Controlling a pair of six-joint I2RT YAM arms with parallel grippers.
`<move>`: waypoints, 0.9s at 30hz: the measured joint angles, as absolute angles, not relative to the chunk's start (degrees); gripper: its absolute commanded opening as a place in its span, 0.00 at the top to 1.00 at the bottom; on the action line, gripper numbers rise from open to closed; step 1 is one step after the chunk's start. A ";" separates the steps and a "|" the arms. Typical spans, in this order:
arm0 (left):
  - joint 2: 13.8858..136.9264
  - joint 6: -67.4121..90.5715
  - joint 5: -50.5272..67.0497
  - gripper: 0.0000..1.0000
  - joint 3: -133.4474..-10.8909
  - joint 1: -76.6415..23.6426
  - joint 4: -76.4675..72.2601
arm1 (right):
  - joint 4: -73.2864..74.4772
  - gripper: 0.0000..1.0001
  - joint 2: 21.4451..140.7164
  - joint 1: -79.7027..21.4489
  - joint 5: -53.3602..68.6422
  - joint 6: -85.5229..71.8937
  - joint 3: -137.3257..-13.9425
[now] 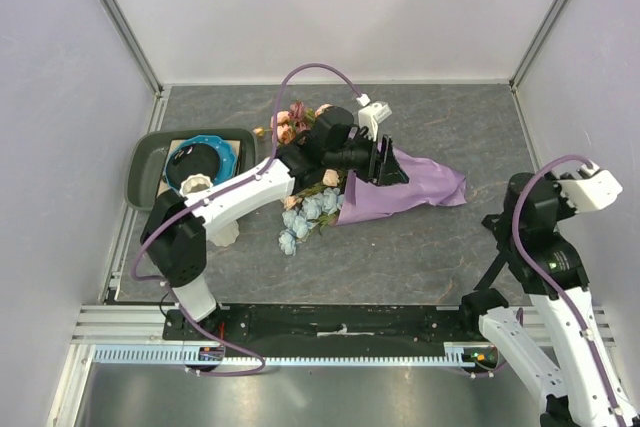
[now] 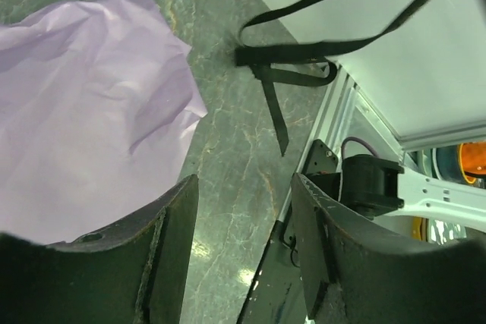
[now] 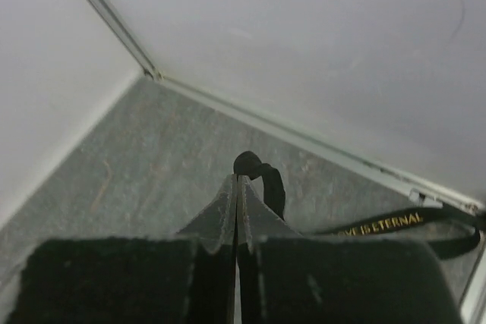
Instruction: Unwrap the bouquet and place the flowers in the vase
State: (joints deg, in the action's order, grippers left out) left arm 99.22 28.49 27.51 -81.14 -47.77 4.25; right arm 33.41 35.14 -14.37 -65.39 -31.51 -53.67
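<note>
The bouquet lies untied in the middle of the table. Its purple paper (image 1: 420, 192) (image 2: 83, 104) is spread to the right. The flowers, pink (image 1: 290, 127) and light blue (image 1: 303, 219), stick out at its left end. My left gripper (image 1: 388, 162) (image 2: 243, 187) hovers open over the paper's edge, with only bare table between its fingers. My right gripper (image 1: 515, 197) (image 3: 240, 180) is shut on the black ribbon (image 3: 266, 176) (image 2: 296, 55), which trails down to the table. The white ribbed vase (image 1: 197, 185) stands at the left, partly hidden by my left arm.
A dark green tray (image 1: 145, 162) holding a blue and black object (image 1: 200, 157) sits at the left, behind the vase. White walls close in the table on three sides. The arm bases' rail (image 1: 340, 322) runs along the near edge.
</note>
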 measured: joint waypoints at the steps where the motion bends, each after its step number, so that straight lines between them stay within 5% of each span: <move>1: 98.65 28.49 27.81 0.41 -81.14 -47.77 4.23 | 36.53 1.00 35.09 -14.33 -64.88 -35.77 -52.99; 9: 90.56 28.47 28.53 0.41 -75.53 -47.77 6.70 | 54.52 1.00 40.29 -8.91 -59.57 -58.72 -45.78; 18: 74.89 28.47 26.98 0.40 -69.19 -47.77 7.55 | 63.16 0.96 39.11 -1.96 -64.14 -58.06 -54.87; 22: 71.59 28.47 27.07 0.40 -67.79 -47.77 7.62 | 65.49 0.84 35.64 -1.80 -64.84 -58.30 -55.64; 25: 70.41 28.45 27.07 0.40 -66.92 -47.77 7.81 | 66.76 0.59 36.25 -1.65 -65.01 -58.98 -55.75; 26: 69.91 28.45 27.03 0.39 -66.52 -47.77 8.05 | 67.11 0.41 36.97 -1.65 -64.95 -59.11 -55.75; 27: 69.52 28.45 26.98 0.39 -66.24 -47.77 8.32 | 67.33 0.34 37.60 -1.65 -64.73 -59.40 -55.75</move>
State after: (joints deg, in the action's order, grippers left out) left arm 69.52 28.45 26.98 -66.24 -47.77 8.32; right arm 67.33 37.60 -1.65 -64.73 -59.40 -55.75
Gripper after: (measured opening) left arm 0.600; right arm 0.355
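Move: Under the right hand, some 31 cm down, about 4 cm back and 5 cm left, lies the table's near right corner area where the held black ribbon goes; the purple wrapping paper is about 15 cm ahead and 32 cm left of that hand. For the open left hand, the paper's middle is 8 cm ahead, 6 cm right and 22 cm down, with the blue flowers 1 cm ahead and 16 cm left. Dropping about 11 cm with the ribbon still pinched, the right hand then draws back and somewhat right, rises again by some 5 cm, turns clockwise nearly 20 degrees and opens its fingers to let the ribbon go over the near right corner. The left hand, still open, pulls away from the wrapping paper, left, up and back by 8 or 9 cm each. ##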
